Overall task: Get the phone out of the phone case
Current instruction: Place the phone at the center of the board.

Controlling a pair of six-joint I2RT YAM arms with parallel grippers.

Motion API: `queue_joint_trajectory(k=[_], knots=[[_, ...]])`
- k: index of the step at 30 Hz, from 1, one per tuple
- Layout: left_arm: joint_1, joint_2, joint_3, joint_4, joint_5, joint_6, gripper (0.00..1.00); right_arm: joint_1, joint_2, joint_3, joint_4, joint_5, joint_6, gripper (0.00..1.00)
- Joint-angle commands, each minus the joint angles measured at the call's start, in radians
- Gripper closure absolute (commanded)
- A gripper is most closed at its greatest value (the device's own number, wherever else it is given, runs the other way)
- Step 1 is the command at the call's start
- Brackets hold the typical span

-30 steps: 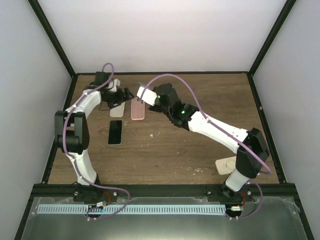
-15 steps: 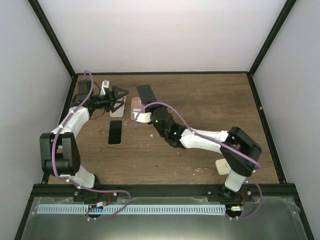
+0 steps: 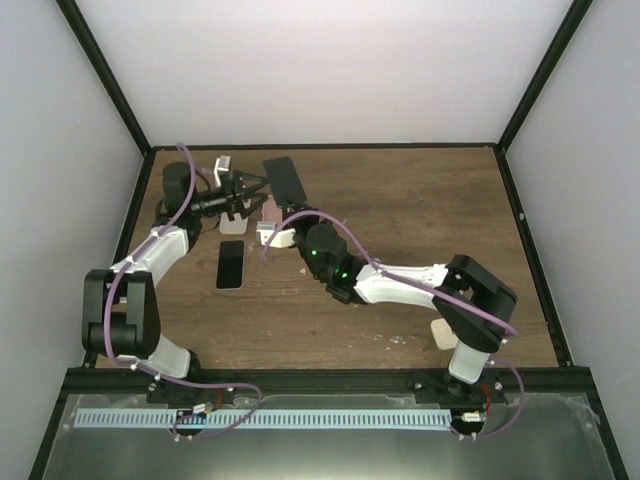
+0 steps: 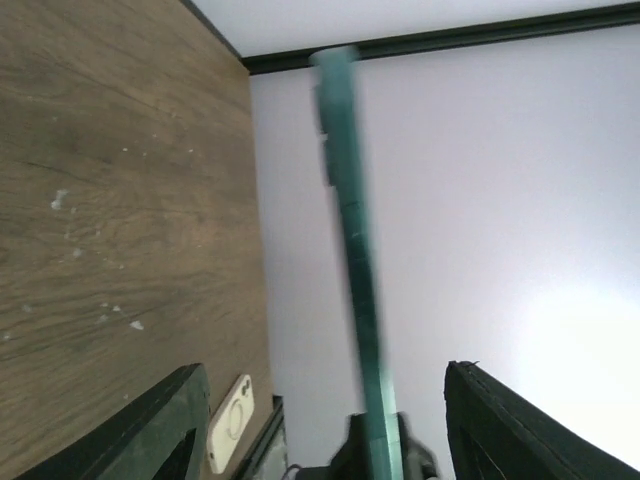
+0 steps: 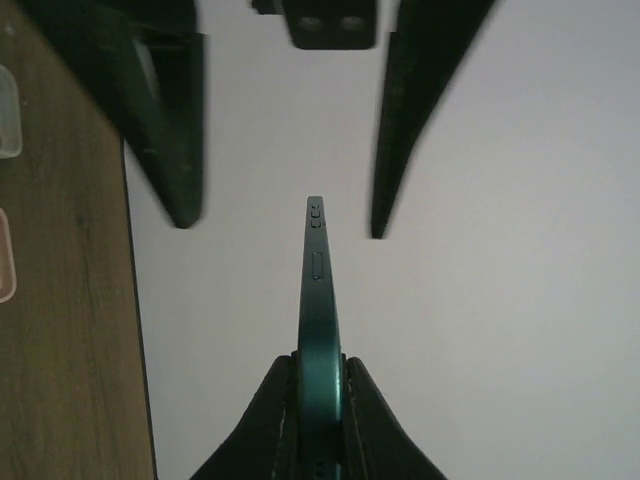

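The dark green cased phone (image 3: 284,178) is held in the air, edge-on in the right wrist view (image 5: 317,270). My right gripper (image 3: 293,207) is shut on its lower end (image 5: 318,362). My left gripper (image 3: 250,190) is open just left of the phone, which stands edge-on and blurred between its spread fingers (image 4: 170,425) without touching them. The gripper's midpoint (image 4: 322,372) lies near the phone (image 4: 352,250). The left fingers (image 5: 165,130) also show beyond the phone's far end in the right wrist view.
A black phone (image 3: 230,264) lies flat on the wooden table (image 3: 420,210). A pink case (image 3: 272,213) and a clear case (image 3: 236,218) lie behind it, partly hidden by the arms. A white case (image 3: 447,330) lies at the near right.
My right arm has turned the cased phone, keeping it at about the same height. My left gripper has swung from the cases on the table to face the phone, jaws open.
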Motion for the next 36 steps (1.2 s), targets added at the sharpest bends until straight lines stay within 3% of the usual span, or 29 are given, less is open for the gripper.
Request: queue_joint_trajectory(k=[1,6,12,23,26,30,36], knots=[[-0.006,-0.007,-0.028,0.196,0.012,-0.112,0.37,0.020,0.010,0.002,0.091,0.012,-0.019,0.99],[0.004,-0.021,-0.052,0.209,-0.004,-0.122,0.40,0.020,0.016,0.002,0.093,0.017,-0.020,0.99],[-0.023,-0.025,-0.051,0.144,-0.015,-0.071,0.52,0.027,0.032,0.014,0.124,0.018,-0.047,0.99],[-0.030,-0.023,-0.060,0.083,-0.027,-0.022,0.91,0.059,0.039,-0.015,0.155,0.025,-0.070,0.98],[-0.019,-0.027,-0.067,0.067,-0.021,-0.007,1.00,0.059,0.028,-0.031,0.142,0.024,-0.055,0.74],[0.004,-0.045,-0.077,-0.029,-0.006,0.074,1.00,0.058,0.000,-0.047,-0.015,0.016,0.048,0.40],[0.034,-0.076,-0.084,-0.292,0.042,0.348,1.00,0.045,-0.063,-0.080,-0.353,-0.051,0.272,0.14]])
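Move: Just to the left hand's right, the phone lies roughly level in the right hand's grip, its middle some 5 cm right, 2 cm ahead and 2 cm above the left hand; from the right hand it is about 6 cm ahead and 2 cm left. Counted from the left hand, the pink case lies 6 cm ahead, 1 cm right, the white case 8 cm ahead, 12 cm left, and the black phone 8 cm back, 11 cm left, all some 25 cm below. Closing on the phone's left long edge, the left hand shuts its half-open fingers with barely 1 cm of rightward drift, while the right hand, still pinching the near end, eases back, left and down. Once the left grips, the right fingers open wide and let go; both hands then sink, the left about 4 cm and slightly back-left, carrying the phone. ##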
